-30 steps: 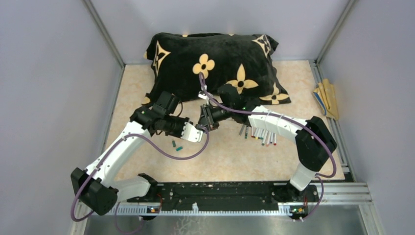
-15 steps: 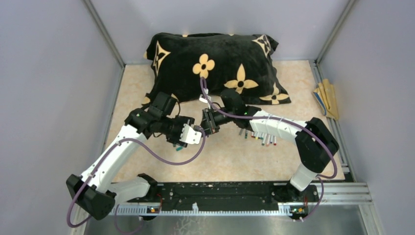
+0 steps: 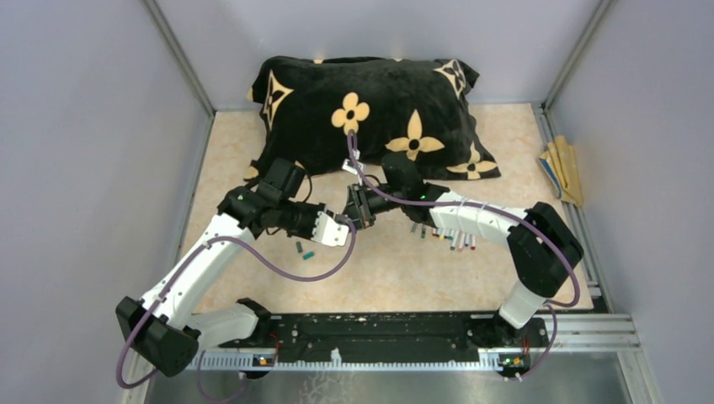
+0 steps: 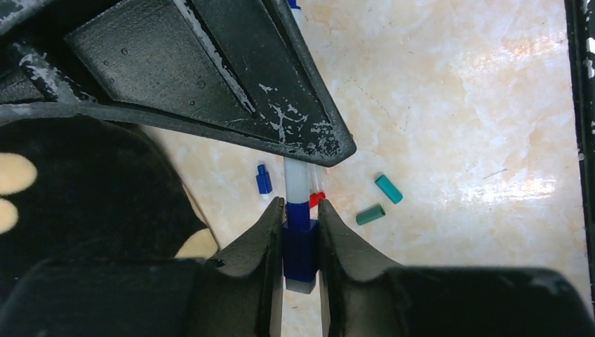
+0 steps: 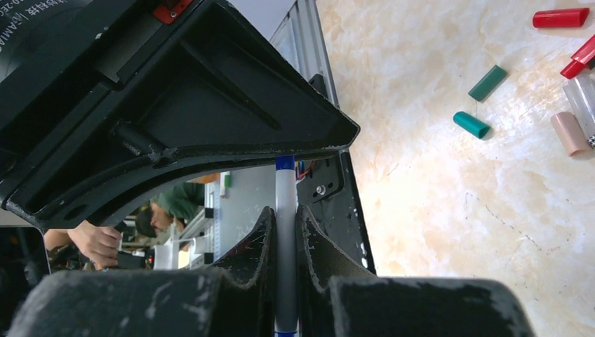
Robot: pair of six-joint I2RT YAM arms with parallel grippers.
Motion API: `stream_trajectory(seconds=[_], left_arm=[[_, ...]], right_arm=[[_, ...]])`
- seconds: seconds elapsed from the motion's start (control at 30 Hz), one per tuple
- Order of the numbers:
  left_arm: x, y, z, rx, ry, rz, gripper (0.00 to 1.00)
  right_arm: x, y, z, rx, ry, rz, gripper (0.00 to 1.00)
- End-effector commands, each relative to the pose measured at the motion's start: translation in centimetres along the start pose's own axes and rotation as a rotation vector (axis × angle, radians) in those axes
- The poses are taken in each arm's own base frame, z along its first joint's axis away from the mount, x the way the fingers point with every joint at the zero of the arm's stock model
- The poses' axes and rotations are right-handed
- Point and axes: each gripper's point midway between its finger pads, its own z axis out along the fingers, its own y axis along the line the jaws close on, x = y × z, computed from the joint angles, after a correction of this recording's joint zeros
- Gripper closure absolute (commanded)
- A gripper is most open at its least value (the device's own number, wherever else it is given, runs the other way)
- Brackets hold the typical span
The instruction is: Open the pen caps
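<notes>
In mid-air over the table my two grippers meet tip to tip. The left gripper (image 4: pixel 300 210) (image 3: pixel 340 225) is shut on the blue pen cap (image 4: pixel 300 247) at the end of a pen. The right gripper (image 5: pixel 284 214) (image 3: pixel 354 209) is shut on the white barrel of that pen (image 5: pixel 285 203) (image 4: pixel 295 184). The cap still sits on the barrel. Loose caps lie below: teal (image 4: pixel 388 189), green (image 4: pixel 370 214), blue (image 4: pixel 264 180), red (image 4: pixel 317 199). A row of pens (image 3: pixel 446 234) lies under the right forearm.
A black pillow (image 3: pixel 370 109) with tan flowers fills the back of the table, just behind the grippers. A folded tan cloth lies at the right edge. Grey walls close in the left, right and back. A red cap (image 5: pixel 560 17) and a pinkish cap (image 5: pixel 569 133) lie apart.
The left gripper was open half a second ago, then shut on the pen's blue end. The right gripper stayed almost in place with the pen.
</notes>
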Motion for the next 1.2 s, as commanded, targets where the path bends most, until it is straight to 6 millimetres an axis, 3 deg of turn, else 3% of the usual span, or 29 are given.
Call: stream_trajectory(seconds=[0.0, 0.1, 0.33, 0.73, 0.9, 1.03, 1.17], left_arm=[[0.7, 0.0, 0.3, -0.004, 0.038, 0.019, 0.91], [1.6, 0.2, 0.3, -0.013, 0.082, 0.025, 1.0], [3.8, -0.5, 1.3, 0.044, 0.175, -0.041, 1.0], [6.8, 0.6, 1.9, 0.063, 0.232, -0.095, 1.0], [7.6, 0.7, 2.5, 0.034, 0.233, -0.121, 1.0], [8.3, 0.0, 5.3, 0.025, 0.204, -0.214, 0.92], [10.0, -1.4, 8.4, 0.071, 0.201, -0.311, 0.97]], right_arm=[[0.3, 0.8, -0.9, -0.012, -0.013, -0.044, 1.0], [0.8, 0.2, -1.3, 0.024, -0.013, -0.05, 1.0], [1.9, -1.9, -3.7, 0.224, -0.066, -0.119, 1.0], [6.2, -4.3, -7.7, 0.417, -0.091, -0.118, 1.0], [5.6, -5.3, -9.5, 0.523, -0.149, -0.129, 1.0], [4.0, -7.9, -12.6, 0.742, -0.282, -0.098, 1.0], [3.0, -10.4, -16.6, 0.924, -0.42, -0.011, 1.0]])
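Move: I hold the capped blue marker between my hands: left fingers on the cap, right fingers near the barrel's other end. The cap heap lies about 19 cm below my left hand, 7 ahead and 4 left; on the table the green cap is 6 left and 1 ahead, the teal cap 3 left and 2 back. From my right hand the opened pens' row is some 25 cm right, 7 ahead and 20 below, and the capped silver pen 12 right, 14 ahead. Keeping both grips, I pull firmly against the cap: my right hand draws right and down, first dragging my left about 2 cm along, until the marker parts. My left then swings back leftward, goes forward, and sinks some 9 cm overall towards the cap heap; my right carries the barrel about 13 cm right towards the row, finally forward, swivelling clockwise and tipping its fingertips down. ##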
